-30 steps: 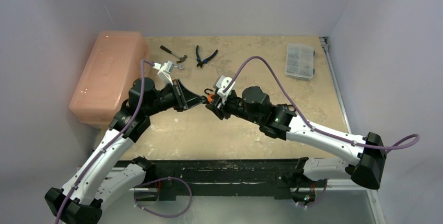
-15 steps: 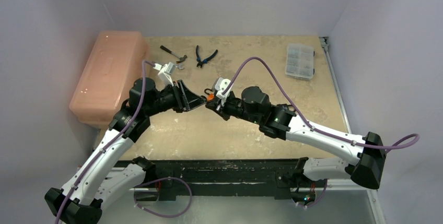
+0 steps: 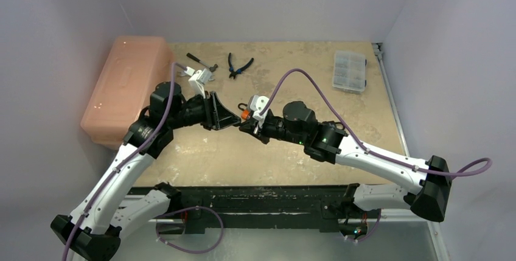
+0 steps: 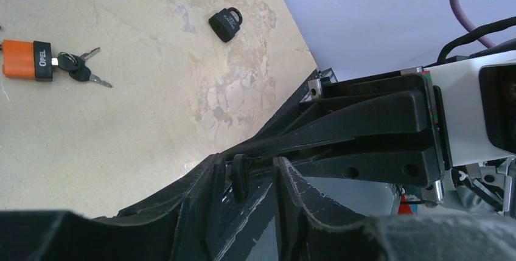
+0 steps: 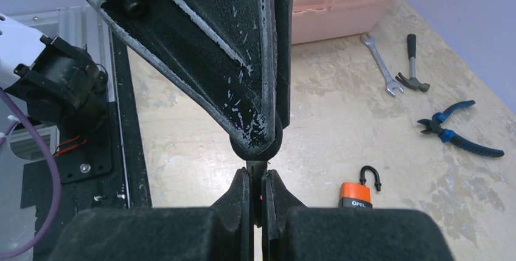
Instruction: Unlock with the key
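My two grippers meet tip to tip over the middle of the table. A small key with a black round head (image 4: 239,176) stands between the left gripper's (image 4: 246,165) fingers, which are open, with a gap on one side of the head. The right gripper (image 5: 256,179) is shut on the key's blade (image 5: 257,168). In the top view the left gripper (image 3: 233,119) and right gripper (image 3: 244,126) touch noses. An orange padlock (image 4: 25,60) lies on the table with a bunch of keys (image 4: 79,69) in it, its shackle (image 5: 369,177) visible. A small black padlock (image 4: 225,24) lies farther off.
A pink toolbox (image 3: 125,87) fills the left side. A hammer (image 5: 412,69), a wrench (image 5: 380,63) and blue-handled pliers (image 5: 456,133) lie at the back. A clear parts box (image 3: 350,71) sits at the back right. The black rail (image 3: 255,197) runs along the near edge.
The left gripper has opened off the key's head and the right gripper has shut on its blade. The left wrist has lifted slightly toward the back.
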Motion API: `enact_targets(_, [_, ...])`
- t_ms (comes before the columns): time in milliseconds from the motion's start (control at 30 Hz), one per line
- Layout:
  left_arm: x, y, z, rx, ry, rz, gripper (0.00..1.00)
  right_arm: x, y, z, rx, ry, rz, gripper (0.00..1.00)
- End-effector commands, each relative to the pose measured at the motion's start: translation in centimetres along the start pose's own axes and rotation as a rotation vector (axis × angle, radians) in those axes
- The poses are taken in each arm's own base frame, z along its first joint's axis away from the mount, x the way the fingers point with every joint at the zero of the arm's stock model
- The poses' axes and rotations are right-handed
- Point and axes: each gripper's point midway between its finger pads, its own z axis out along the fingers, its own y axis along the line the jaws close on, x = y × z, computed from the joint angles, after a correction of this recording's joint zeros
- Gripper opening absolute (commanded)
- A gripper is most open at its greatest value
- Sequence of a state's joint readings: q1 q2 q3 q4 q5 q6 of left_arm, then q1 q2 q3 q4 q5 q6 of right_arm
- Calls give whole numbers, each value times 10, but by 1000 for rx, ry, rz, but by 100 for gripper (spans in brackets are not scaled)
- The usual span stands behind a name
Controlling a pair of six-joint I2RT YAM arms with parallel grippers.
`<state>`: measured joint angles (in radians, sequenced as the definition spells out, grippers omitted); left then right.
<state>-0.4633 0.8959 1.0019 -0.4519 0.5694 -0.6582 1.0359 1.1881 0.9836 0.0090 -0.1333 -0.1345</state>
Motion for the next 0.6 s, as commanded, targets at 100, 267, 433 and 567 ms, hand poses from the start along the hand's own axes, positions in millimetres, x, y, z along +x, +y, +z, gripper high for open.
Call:
enact_targets(100, [0, -9, -3, 30, 34, 49, 35, -34, -2, -8, -3, -87, -39, 0])
enact_targets(267, [4, -5, -1, 26, 51, 39, 29, -33, -3, -6, 1, -83, -42, 0])
enact_targets(433, [3, -4, 2, 28, 43, 32, 24, -33, -2, -6, -8, -83, -43, 0])
enact_targets(567, [6, 0, 5, 28, 47, 18, 3, -32, -1, -6, -9, -81, -37, 0])
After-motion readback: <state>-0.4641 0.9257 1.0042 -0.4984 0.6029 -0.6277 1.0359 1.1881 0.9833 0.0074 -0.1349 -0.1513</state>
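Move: Between the two hands, the black-headed key is held in the right fingers. Its middle lies about 2 cm below and 1 cm to the right of the left hand, and some 2 cm left and 1 cm ahead of the right hand. Counted from the left hand, the orange padlock lies on the table 14 cm ahead, 2 cm right and about 26 cm below. The pliers lie roughly 18 cm beyond it, and the black padlock about 9 cm ahead and 34 cm right. Sinking about 1.5 cm with hardly any tilt, the left hand brings its half-open fingers down around the black key head that sticks out of the right fingers, then stops and closes them on it, so that its pinch begins. The right hand stays in place, shut on the key. ##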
